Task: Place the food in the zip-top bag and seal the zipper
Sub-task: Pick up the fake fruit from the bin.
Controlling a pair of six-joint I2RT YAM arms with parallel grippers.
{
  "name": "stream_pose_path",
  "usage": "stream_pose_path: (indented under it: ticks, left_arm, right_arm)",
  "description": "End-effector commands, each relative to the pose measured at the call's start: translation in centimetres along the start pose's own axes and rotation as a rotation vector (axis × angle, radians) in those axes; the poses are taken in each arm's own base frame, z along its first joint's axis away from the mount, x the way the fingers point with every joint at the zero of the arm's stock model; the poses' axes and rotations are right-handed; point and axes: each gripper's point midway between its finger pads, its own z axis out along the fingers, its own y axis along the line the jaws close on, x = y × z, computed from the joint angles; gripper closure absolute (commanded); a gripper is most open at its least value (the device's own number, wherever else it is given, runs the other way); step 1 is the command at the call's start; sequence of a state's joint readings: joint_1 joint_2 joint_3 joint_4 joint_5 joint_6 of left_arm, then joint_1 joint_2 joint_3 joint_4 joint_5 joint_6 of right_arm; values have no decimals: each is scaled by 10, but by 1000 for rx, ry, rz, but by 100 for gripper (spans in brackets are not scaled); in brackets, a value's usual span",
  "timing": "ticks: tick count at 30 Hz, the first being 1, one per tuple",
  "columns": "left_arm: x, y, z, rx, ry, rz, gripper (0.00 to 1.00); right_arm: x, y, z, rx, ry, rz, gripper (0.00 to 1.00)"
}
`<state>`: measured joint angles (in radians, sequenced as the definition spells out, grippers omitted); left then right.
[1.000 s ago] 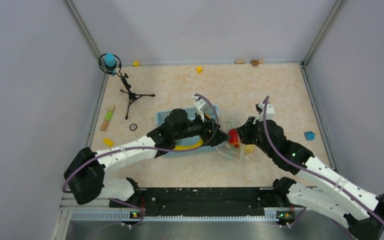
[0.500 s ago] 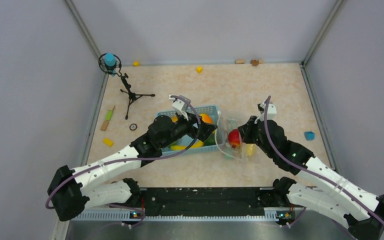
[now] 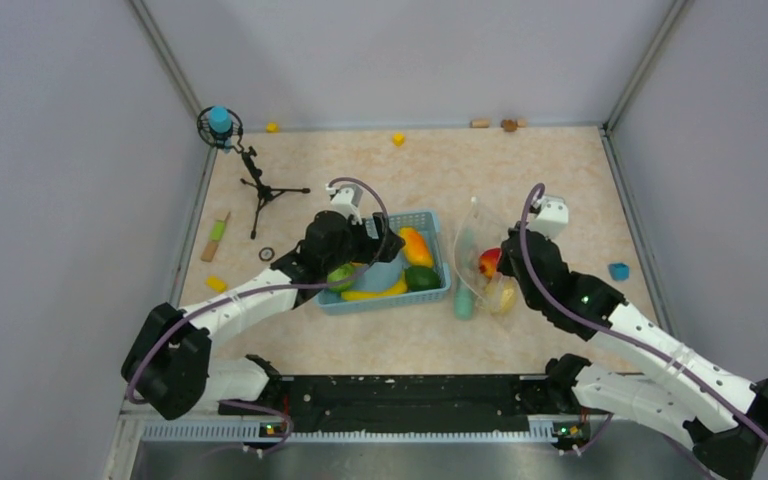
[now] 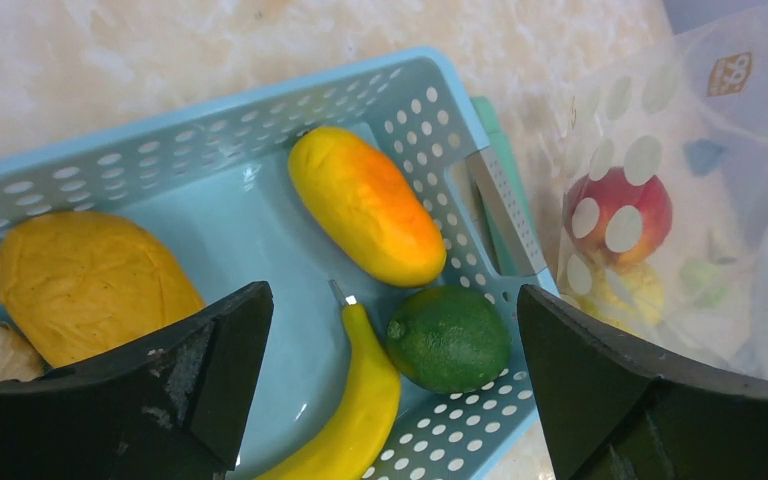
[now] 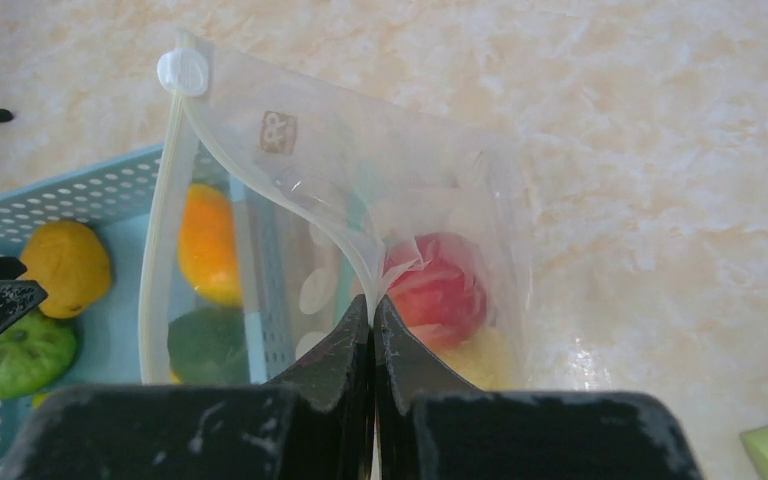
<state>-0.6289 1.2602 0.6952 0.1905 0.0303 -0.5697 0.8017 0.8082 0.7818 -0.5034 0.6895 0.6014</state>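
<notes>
The clear zip-top bag (image 3: 475,250) stands open between the blue basket (image 3: 447,270) and my right arm. My right gripper (image 5: 372,300) is shut on the bag's near rim, below the white zipper (image 5: 160,230) strip. A red fruit (image 5: 440,290) and a yellow piece (image 3: 503,295) lie inside the bag. My left gripper (image 4: 392,295) hangs open over the basket with nothing between its fingers. Under it are an orange-yellow mango (image 4: 365,205), a dark green lime (image 4: 450,338), a banana (image 4: 345,410) and a yellow-orange fruit (image 4: 90,285). A light green fruit (image 3: 340,277) sits at the basket's left.
A teal stick (image 3: 463,300) lies between basket and bag. A black tripod (image 3: 260,190) stands at back left. A green-and-wood stick (image 3: 216,237) and a yellow block (image 3: 217,284) lie at the left, a blue block (image 3: 618,271) at the right. Walls close in three sides.
My left gripper let go of the red fruit at the bag's mouth and pulled back left over the basket, open. The right gripper shifted slightly right and pulled the bag along.
</notes>
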Motion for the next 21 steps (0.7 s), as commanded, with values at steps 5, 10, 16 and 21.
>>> stream_pose_path:
  ticks: [5,10,16,21]
  left_arm:
    - [13,8,12,-27,51,26,3]
    - [2,49,-1,-266,27,74,3]
    - [-2,79,-12,-410,16,136,3]
    - [5,109,-3,-472,74,75,3]
  right_arm:
    - [-10,-8,-2,-7,-88,23,100]
    - [-4,-17,-9,-22,-106,55,100]
    - [-1,-19,-9,-22,-107,55,100]
    - [2,-18,-6,-20,-94,39,100]
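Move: The orange fruit in the bin lies about 8 cm to the left of my open left hand, perhaps 1 cm ahead and some 12 cm below. At that depth too, the garlic is 5 cm farther left of it and 1 cm nearer me, and the green squash is 10 cm left of the hand and 6 cm back. The papaya is 5 cm right and 2 cm ahead. From my right hand, the orange fruit lies roughly 30 cm left, 7 cm ahead and 17 cm below. I sink my left hand almost straight down into the space over the bin, then swing it left while still easing lower, some 7 cm left and 6 cm down in all, to come over the orange fruit. Its wrist turns counter-clockwise and rolls left side up, about 25 degrees together, fingers staying wide open. My right hand keeps its pinch on the bag's mouth and draws it a couple of centimetres right and slightly back. ##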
